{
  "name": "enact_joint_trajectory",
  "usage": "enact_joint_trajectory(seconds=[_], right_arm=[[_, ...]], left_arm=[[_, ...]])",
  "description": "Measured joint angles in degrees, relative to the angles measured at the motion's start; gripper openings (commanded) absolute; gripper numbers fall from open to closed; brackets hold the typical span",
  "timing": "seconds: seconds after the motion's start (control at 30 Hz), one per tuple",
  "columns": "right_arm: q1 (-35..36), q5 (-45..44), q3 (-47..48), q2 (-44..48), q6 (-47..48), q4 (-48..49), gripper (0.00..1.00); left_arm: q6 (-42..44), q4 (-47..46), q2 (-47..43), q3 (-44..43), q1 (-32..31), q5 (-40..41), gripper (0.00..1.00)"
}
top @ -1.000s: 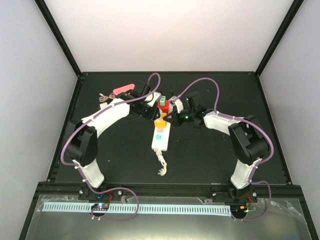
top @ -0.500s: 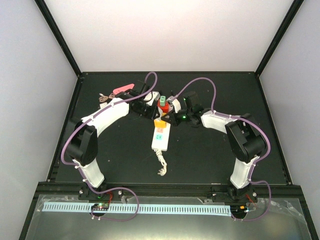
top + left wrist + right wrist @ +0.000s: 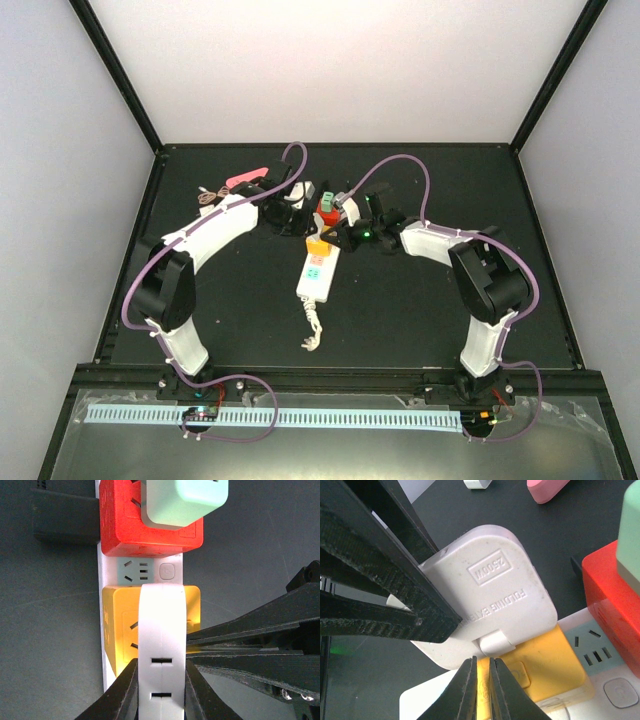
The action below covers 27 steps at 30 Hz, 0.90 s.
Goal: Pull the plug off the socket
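Note:
The socket (image 3: 316, 275), a long white power strip, lies mid-table with its bundled cord (image 3: 311, 335) toward me. A red cube adapter (image 3: 150, 530) with a mint plug (image 3: 182, 497) and a yellow cube adapter (image 3: 117, 630) sit on it. My left gripper (image 3: 161, 687) is shut on a flat white plug (image 3: 161, 630) that stands over the yellow adapter. My right gripper (image 3: 483, 690) is shut, its tips pressed on the yellow adapter (image 3: 540, 665) just under the white plug (image 3: 490, 592). I cannot tell whether the plug's pins are still seated.
A pink object (image 3: 245, 178) and small cable pieces lie at the back left. A black block (image 3: 65, 522) lies beside the strip's far end. Both arms meet over the strip's far end (image 3: 320, 225). Black frame posts border the table.
The strip's near end and cord have swung a little to the left. Both grippers have shifted slightly left and away, still at the strip's far end.

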<state>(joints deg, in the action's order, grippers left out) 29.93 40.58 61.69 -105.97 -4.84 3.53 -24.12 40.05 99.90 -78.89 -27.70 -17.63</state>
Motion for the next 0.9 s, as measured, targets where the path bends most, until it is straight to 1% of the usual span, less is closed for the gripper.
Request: enact_joint_trajectory(seconds=[0.47, 0.77, 0.9], right_arm=[[0.0, -0.04, 0.48, -0.55, 1.16, 0.0, 0.11], [0.0, -0.11, 0.7, -0.83, 1.55, 0.04, 0.11], [0.0, -0.07, 0.7, -0.7, 1.79, 0.0, 0.13]], left_arm=[[-2.56, -0.02, -0.92, 0.02, 0.31, -0.98, 0.02], [-2.36, 0.11, -7.26, 0.0, 1.05, -2.71, 0.02], [-0.83, -0.26, -9.9, 0.85, 2.1, -4.09, 0.02]])
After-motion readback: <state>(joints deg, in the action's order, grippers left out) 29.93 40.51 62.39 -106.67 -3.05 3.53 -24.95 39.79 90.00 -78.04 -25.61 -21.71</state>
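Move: Right under the left hand, about 5 cm below and 2 cm to its right, sits the yellow socket block; the white plug is already in its fingers, its middle some 2 cm lower and 1 cm right, still plugged into the block. The red block stands 6 cm farther out than the yellow one and 2 cm to its right. For the right hand the yellow block is about 3 cm left, 1 cm back and 1 cm below. Pulling almost straight up from the yellow block, the left hand keeps its pinch on the white plug, barely creeping at first, then rising quickly to some 7 cm in all while its wrist tilts about 10 degrees. The right hand stays put with its nearly shut fingertips against the yellow block's right side. ##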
